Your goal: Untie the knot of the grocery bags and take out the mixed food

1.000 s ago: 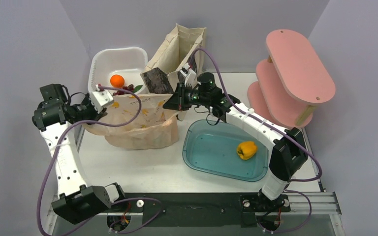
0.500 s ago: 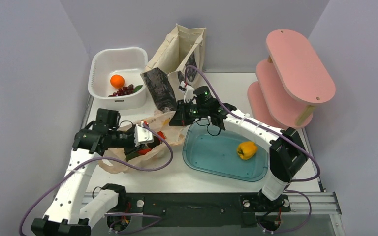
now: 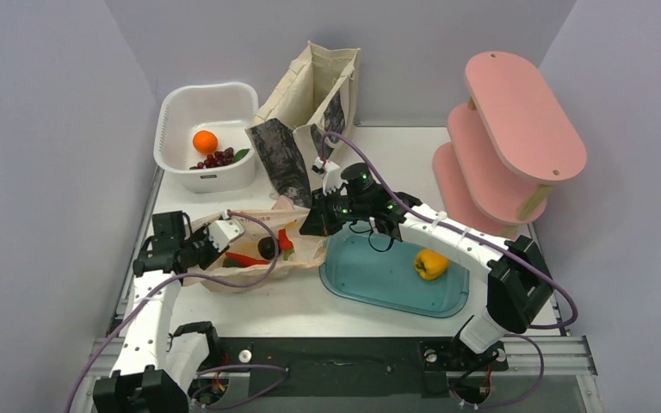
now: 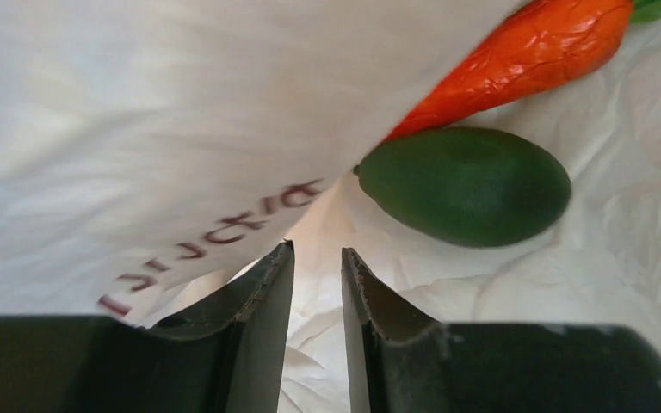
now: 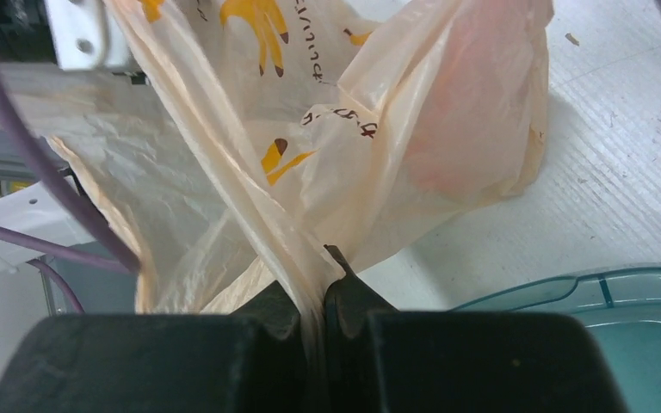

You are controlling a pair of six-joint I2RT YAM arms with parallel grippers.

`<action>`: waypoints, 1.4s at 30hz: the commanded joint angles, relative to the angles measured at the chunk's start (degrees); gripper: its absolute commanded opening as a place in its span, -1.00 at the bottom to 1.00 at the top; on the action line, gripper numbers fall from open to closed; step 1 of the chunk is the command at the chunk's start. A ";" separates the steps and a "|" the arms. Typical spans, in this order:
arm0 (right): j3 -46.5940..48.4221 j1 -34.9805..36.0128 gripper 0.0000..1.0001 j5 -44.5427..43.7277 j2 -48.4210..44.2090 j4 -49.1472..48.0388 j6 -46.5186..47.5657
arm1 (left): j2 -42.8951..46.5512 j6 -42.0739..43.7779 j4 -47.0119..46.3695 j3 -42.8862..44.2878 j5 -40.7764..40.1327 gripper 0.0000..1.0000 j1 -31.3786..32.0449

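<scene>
The peach-orange plastic grocery bag lies slumped on the table with its mouth agape; the knot is out of view. Inside it show two orange carrots and a dark green avocado. My left gripper reaches into the mouth from the left. In the left wrist view its jaws stand a little open with only bag film behind them, short of the avocado and a carrot. My right gripper is shut on a twisted strip of the bag at its right end. The canvas tote stands behind.
A white basket with an orange and grapes sits at the back left. A teal tub holding a yellow bell pepper lies right of the bag, under my right arm. A pink tiered shelf stands at the right.
My left arm swung down from the bag's upper left into its mouth and its jaws parted. The bag sank flat and opened, baring the food. My right gripper came lower, still holding the bag.
</scene>
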State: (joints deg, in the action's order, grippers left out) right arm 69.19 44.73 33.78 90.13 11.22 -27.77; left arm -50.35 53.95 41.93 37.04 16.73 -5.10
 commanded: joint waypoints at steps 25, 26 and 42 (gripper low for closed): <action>-9.39 10.42 -1.00 -16.60 -4.40 1.83 13.98 | 23.57 10.19 4.74 -11.93 10.81 -0.01 22.33; -9.23 10.44 -1.00 -16.70 -4.78 1.86 13.97 | 22.81 7.56 3.20 -10.52 10.97 -0.01 22.26; -6.31 10.44 -1.00 -16.52 -5.32 4.65 18.71 | -7.60 28.20 6.28 2.58 13.33 0.08 11.07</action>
State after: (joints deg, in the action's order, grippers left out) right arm 60.66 55.18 18.15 86.87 15.77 -10.76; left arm -54.74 74.08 49.28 39.29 31.22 6.20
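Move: The green avocado lies in the open bag roughly 6 cm to the left gripper's right, level with it fore and aft and about 5 cm below. Just beyond the avocado, the red carrot is some 10 cm to the gripper's right and 1 cm ahead; the dark round vegetable is about 14 cm right and 4 cm ahead. From the right gripper, which holds the bag's rim, the avocado is about 20 cm left, 3 cm back and 15 cm down. Swing the left gripper back and to the right about 10 cm, arching up and then dipping, while turning it some 45 degrees clockwise and opening the fingers to about half; then bring it forward some 8 cm, rising a little, until the fingertips straddle the avocado from above. Meanwhile keep the right gripper's pinch on the bag's rim and lower it about 7 cm, drawing back 5 cm. ##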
